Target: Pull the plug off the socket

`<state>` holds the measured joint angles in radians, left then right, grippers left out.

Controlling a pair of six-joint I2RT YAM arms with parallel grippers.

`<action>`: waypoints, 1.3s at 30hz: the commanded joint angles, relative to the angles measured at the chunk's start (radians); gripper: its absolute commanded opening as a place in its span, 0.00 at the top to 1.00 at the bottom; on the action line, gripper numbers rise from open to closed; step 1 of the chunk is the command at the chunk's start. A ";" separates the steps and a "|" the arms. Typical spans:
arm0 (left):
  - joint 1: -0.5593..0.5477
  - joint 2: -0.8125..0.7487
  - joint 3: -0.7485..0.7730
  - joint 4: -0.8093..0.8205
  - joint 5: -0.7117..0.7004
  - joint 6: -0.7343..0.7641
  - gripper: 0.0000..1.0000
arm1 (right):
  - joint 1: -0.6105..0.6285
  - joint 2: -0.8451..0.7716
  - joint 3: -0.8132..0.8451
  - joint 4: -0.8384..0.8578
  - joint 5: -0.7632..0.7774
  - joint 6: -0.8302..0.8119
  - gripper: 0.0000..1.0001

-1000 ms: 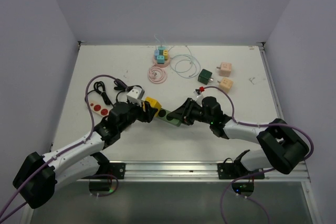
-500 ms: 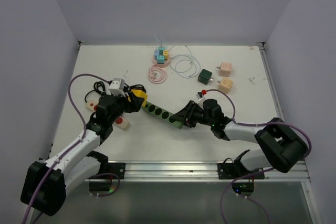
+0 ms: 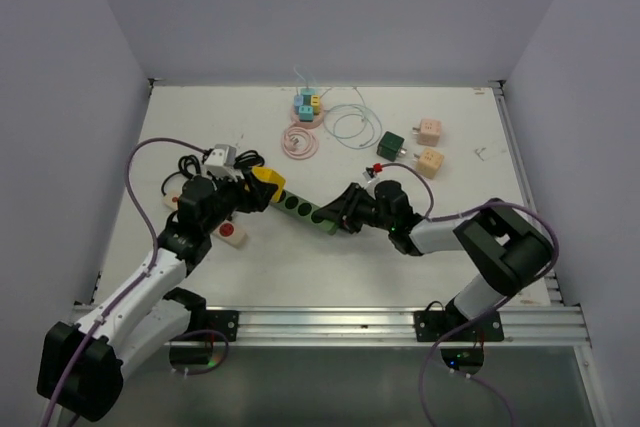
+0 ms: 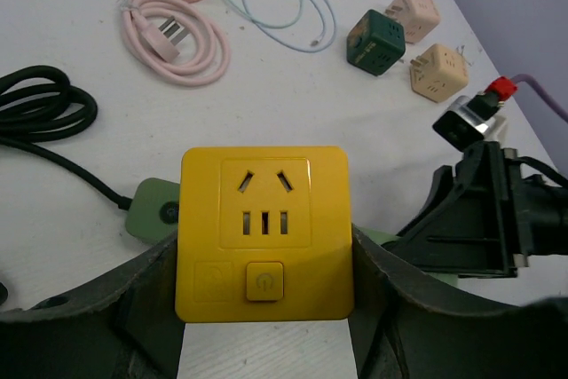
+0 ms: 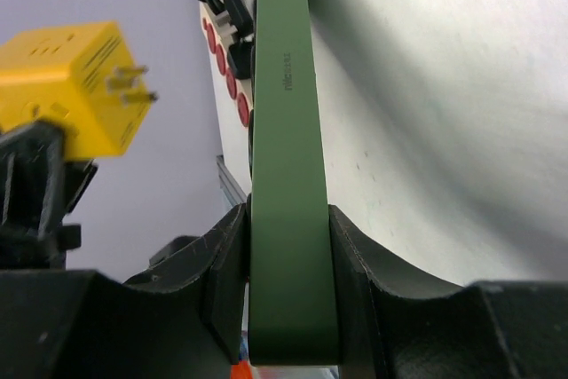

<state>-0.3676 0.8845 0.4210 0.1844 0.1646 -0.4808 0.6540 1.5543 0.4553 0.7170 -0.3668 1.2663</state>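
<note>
The plug, a yellow cube with a power button, sits between my left gripper's jaws, which are shut on its sides. In the top view the plug hangs just above the left end of the green socket strip. From the right wrist its bare prongs stand free of the strip. My right gripper is shut on the strip's near end, one finger on each flat side. Seen from above, the right gripper holds the strip's right end.
A white strip with red buttons and a black cable lie under the left arm. Further back are a pink coiled cable, a pink tray of small cubes, a pale blue cable, a dark green cube and two peach cubes.
The yellow plug has come off the green strip; my left gripper carried it left and back. The right gripper and the strip stayed about in place.
</note>
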 commanded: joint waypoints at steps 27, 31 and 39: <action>0.004 -0.197 0.196 -0.315 -0.247 -0.002 0.81 | 0.131 0.780 1.066 -0.392 0.071 0.019 0.32; 0.002 -0.202 0.194 -0.324 -0.246 -0.007 0.81 | 0.122 0.703 1.031 -0.465 0.089 -0.041 0.21; 0.002 -0.210 0.206 -0.324 -0.240 -0.024 0.78 | 0.108 0.532 0.873 -0.586 0.132 -0.139 0.07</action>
<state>-0.3676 0.6857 0.5983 -0.1711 -0.0727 -0.4881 0.7708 2.1807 1.3727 0.2432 -0.2749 1.2018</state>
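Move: The right hand holds the near end of the green socket, whose middle is roughly 5 cm ahead, 8 cm left and 3 cm lower. The bare set-down spot lies about 13 cm ahead of this hand, 19 cm left and 6 cm below; the yellow plug hangs some 8 cm ahead, 15 cm left and 6 cm above, and a black cord coil lies about 22 cm ahead, 20 cm left, 7 cm down. From the left hand the spot is roughly 6 cm ahead, 3 cm left, 11 cm below. Still gripping the green socket's end, the right hand sweeps it left and forward, about 23 cm, then lowers it some 4 cm to the table, opens wide and draws off a few centimetres to the right and slightly back. The left hand keeps its hold on the yellow plug, lifts about 9 cm, sinks back a third of that and shifts 5 cm left, turning slightly counter-clockwise. ##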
